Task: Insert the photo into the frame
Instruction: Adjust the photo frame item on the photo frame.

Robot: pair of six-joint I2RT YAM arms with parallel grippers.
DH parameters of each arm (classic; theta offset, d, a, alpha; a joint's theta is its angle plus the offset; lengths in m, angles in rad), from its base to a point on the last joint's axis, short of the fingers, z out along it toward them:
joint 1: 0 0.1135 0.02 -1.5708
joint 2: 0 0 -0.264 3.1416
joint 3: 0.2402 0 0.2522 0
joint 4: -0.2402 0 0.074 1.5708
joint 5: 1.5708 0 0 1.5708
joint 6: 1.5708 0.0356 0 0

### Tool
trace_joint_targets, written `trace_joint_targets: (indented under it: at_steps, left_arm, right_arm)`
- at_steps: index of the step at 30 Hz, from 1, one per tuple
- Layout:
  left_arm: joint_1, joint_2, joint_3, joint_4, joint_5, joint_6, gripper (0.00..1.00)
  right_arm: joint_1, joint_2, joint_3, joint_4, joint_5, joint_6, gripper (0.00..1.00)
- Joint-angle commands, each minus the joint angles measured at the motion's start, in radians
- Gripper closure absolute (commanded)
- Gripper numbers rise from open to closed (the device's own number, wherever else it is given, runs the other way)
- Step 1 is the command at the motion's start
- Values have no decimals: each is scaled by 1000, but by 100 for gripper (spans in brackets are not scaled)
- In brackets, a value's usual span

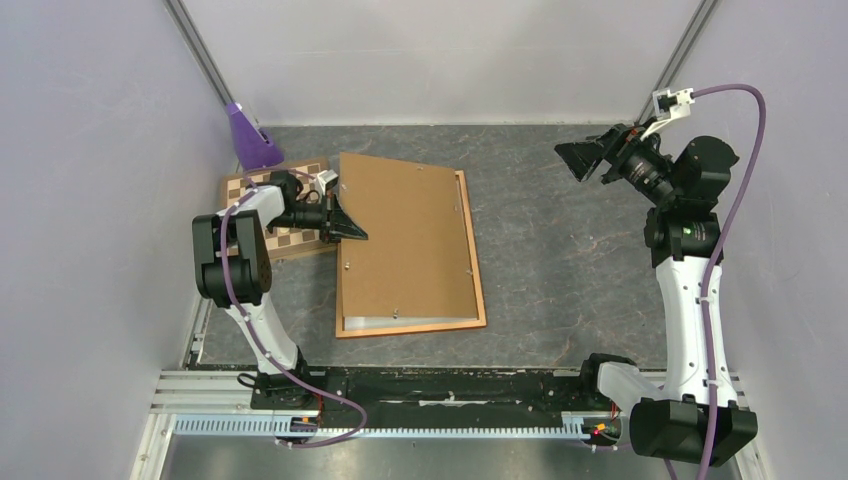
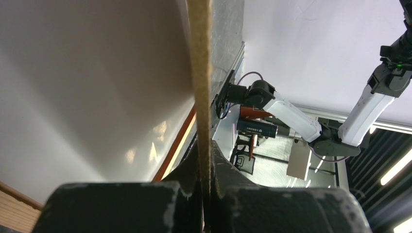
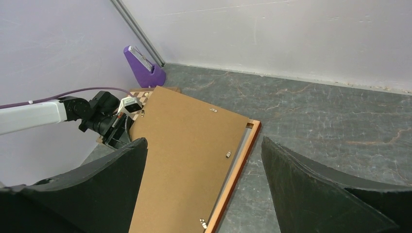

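The frame [image 1: 478, 270] of orange-brown wood lies flat on the table left of centre. A brown hardboard backing panel [image 1: 400, 235] rests over it, raised along its left edge. My left gripper [image 1: 350, 232] is shut on that left edge; in the left wrist view the panel's edge [image 2: 199, 73] runs up from between my jaws. Under the panel, inside the frame rail [image 2: 180, 145], lies a white sheet [image 2: 97, 97], which looks like the photo's white back; its picture side is hidden. My right gripper [image 1: 580, 158] hangs open high at the back right, holding nothing, and looks down on the panel [image 3: 184, 160].
A checkered chessboard [image 1: 290, 238] lies under my left arm, beside the frame's left side. A purple wedge-shaped object [image 1: 252, 140] stands in the back left corner. Walls close the table on three sides. Bare grey tabletop [image 1: 570, 270] lies right of the frame.
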Motion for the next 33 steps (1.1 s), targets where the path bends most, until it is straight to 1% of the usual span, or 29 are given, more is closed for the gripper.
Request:
trace_joint_targets:
  at_steps: [1,8,18,25,29,33]
  left_arm:
    - [-7,2,4,7,129,5,98]
    - [-18,9,5,7,130,3,98]
    - [-26,25,11,7,116,9,98]
    - [-27,30,14,9,103,12,98]
    - [-26,41,14,9,99,19,98]
    - [-26,53,13,9,96,25,98]
  right_arm:
    - [-5,-18,-9,51,-7,6,10]
    - [-6,-15,-15,50,4,-5,10]
    - [2,-10,-62,-15,89,-150,10]
    - [14,11,-104,-16,105,-183,10]
    - [41,19,-113,-17,130,-205,10]
    - [97,20,-120,-31,215,-259,11]
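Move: The left hand already pinches the left edge of the brown backing board; the photo frame it is meant for is centred about 8 cm to its right, level fore and aft, some 9 cm below. The chessboard is roughly 16 cm to that hand's left, 7 cm farther out and 9 cm below. From the empty right hand the backing board's middle is about 29 cm left, level fore and aft and 34 cm down. The open right hand sinks about 7 cm towards the board; the left keeps pinching, easing 1 cm down-right. ##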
